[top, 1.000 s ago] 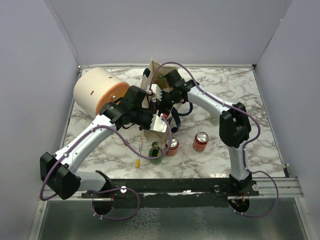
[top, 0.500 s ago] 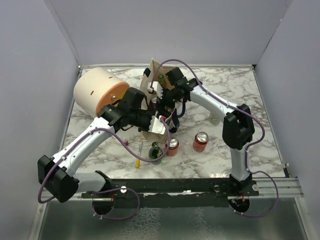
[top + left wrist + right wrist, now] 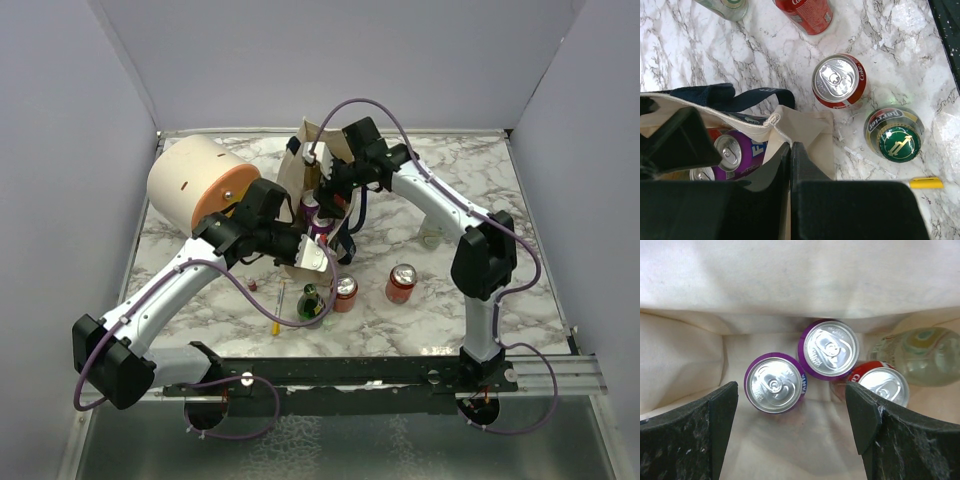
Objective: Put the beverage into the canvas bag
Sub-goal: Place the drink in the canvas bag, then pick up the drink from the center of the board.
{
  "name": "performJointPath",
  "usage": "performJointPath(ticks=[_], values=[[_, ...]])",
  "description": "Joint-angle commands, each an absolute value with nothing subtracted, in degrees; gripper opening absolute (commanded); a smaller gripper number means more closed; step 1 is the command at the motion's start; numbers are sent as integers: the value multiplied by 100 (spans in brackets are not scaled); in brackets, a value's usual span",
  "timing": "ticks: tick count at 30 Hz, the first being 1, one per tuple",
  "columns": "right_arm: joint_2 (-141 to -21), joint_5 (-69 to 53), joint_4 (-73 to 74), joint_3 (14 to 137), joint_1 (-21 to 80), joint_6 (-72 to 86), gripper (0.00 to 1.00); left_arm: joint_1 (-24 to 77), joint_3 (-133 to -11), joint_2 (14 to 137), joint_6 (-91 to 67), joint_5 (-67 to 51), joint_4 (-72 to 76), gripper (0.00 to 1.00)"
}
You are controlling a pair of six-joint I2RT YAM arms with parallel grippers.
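Note:
The cream canvas bag point(image 3: 296, 185) stands upright at mid table, its navy handle point(image 3: 735, 95) hanging over the rim. My left gripper point(image 3: 790, 149) is shut on the bag's near rim point(image 3: 807, 127) and holds the mouth apart. Above the mouth hangs my right gripper point(image 3: 790, 425), open, with nothing between its fingers. Below it, on the bag's floor, stand two purple cans point(image 3: 775, 384) point(image 3: 829, 349), a red can point(image 3: 882, 384) and a clear bottle point(image 3: 922, 355). From the left wrist view two purple cans show inside.
On the marble beside the bag stand two red cans point(image 3: 345, 292) point(image 3: 402, 282) and a green Perrier bottle point(image 3: 312, 305); a yellow pen-like thing point(image 3: 276, 318) lies near them. A cream-and-orange drum point(image 3: 195, 185) lies at the left. Grey walls enclose the table.
The right gripper has opened wider and lifted back out of the bag's mouth. The left gripper has kept its hold on the rim.

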State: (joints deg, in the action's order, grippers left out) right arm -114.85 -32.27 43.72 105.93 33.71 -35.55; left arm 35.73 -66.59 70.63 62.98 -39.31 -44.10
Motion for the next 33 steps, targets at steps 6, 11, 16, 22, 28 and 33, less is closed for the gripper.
performJointPath(ticks=[6, 11, 16, 22, 28, 33], values=[[-11170, -3849, 4609, 11598, 2910, -2799, 86, 3552, -6468, 7042, 6350, -3814, -4768, 2], [-10918, -3793, 4664, 12010, 2831, -2657, 86, 3551, -6488, 7060, 6283, -3841, -4684, 2], [-10384, -3592, 4672, 11781, 2580, -2422, 85, 3551, -6500, 7062, 6259, -3857, -4633, 2], [-9447, -3120, 4640, 10604, 2128, -2334, 85, 3551, -6580, 7092, 6135, -3914, -4558, 5], [-8797, -2439, 4511, 9484, 1722, -1940, 85, 3551, -6632, 7164, 6035, -3958, -4496, 6], [-8389, -1968, 4302, 8833, 1287, -1732, 85, 3551, -6808, 7303, 5929, -3941, -4457, 8]])
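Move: The right hand is open in the bag's mouth. The clear bottle it heads for stands outside, some 24 cm to its right, 3 cm back and 5 cm lower. The bag's right rim is in between, about 6 cm to the right; a red can stands 16 cm to the right and 15 cm back, and the front purple can is just below, 3 cm left and 2 cm back. From the left hand the bottle is about 14 cm ahead and 27 cm right. Up first, drifting a little forward, the right hand climbs about 16 cm out of the canvas bag. It then swings over the right rim to finish some 17 cm to the right, already sinking again towards the clear bottle, turning roughly 30 degrees clockwise with its fingers kept wide open. The left hand stays put, still pinching the bag's near rim. ##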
